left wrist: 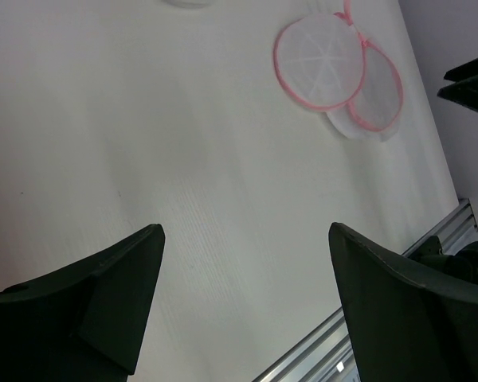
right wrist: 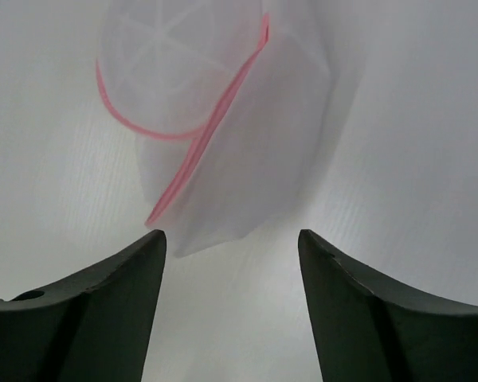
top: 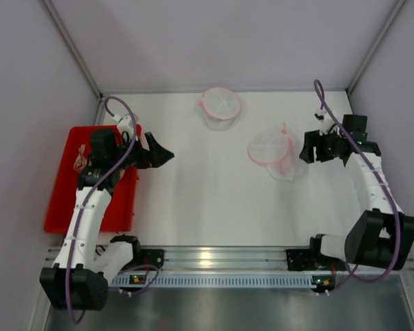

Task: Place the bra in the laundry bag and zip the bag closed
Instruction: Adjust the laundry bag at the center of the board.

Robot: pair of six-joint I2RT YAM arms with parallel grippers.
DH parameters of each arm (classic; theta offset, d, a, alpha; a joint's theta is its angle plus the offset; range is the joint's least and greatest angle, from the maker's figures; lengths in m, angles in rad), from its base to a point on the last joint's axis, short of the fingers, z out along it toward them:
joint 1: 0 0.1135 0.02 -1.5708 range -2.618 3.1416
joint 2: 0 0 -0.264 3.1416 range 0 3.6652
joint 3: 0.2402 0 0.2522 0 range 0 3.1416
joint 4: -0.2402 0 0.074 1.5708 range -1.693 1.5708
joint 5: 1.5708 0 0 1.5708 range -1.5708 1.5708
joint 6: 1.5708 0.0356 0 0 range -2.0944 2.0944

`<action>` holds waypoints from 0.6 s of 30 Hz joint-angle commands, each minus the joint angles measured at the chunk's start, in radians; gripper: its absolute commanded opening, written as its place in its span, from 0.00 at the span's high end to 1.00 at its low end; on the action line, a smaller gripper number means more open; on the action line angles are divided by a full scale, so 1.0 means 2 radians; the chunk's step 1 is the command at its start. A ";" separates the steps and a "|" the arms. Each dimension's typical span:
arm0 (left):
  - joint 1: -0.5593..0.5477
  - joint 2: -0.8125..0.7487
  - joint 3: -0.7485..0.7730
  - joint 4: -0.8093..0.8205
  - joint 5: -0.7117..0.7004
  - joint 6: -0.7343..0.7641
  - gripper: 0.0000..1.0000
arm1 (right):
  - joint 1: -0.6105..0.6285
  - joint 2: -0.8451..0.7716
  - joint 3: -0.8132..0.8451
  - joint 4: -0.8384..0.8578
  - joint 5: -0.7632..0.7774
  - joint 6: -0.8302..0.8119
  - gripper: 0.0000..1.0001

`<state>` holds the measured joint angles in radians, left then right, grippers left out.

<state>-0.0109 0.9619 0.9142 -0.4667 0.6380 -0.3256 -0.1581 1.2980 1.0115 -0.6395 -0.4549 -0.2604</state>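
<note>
A round white mesh laundry bag with pink trim lies on the table right of centre, its lid flipped open beside it; it also shows as the laundry bag and laundry bag. My right gripper stands open just to its right, with nothing between the fingers and the bag's edge just ahead of the tips. My left gripper hangs open over bare table left of centre. A pale pink-strapped item, apparently the bra, lies on the red tray, mostly hidden by the left arm.
A red tray sits at the table's left edge under the left arm. A second pink-trimmed mesh bag stands at the back centre. Grey walls close in the sides and back, and a metal rail runs along the near edge.
</note>
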 commanded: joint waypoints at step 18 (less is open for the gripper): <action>0.002 -0.004 0.024 0.009 -0.012 0.027 0.08 | 0.354 0.156 0.037 0.159 0.283 -0.306 0.29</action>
<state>-0.0109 0.9840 0.9264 -0.4671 0.6266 -0.3008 0.5163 1.6020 1.0439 -0.3851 0.0357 -0.7544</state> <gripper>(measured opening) 0.916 0.699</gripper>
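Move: The laundry bag lies flat, its middle about 10 cm ahead of the right hand, 7 cm to its left and 12 cm below. Its pink tab sticks out some 8 cm beyond the bag's middle and 2 cm right of it; the second mesh bag lies about 18 cm farther out than the laundry bag and 20 cm to its left. From the left hand, the laundry bag is roughly 14 cm ahead, 30 cm right and 22 cm below. The open right hand arcs about 14 cm left past the bag's near side, rising then sinking, turning counter-clockwise. ##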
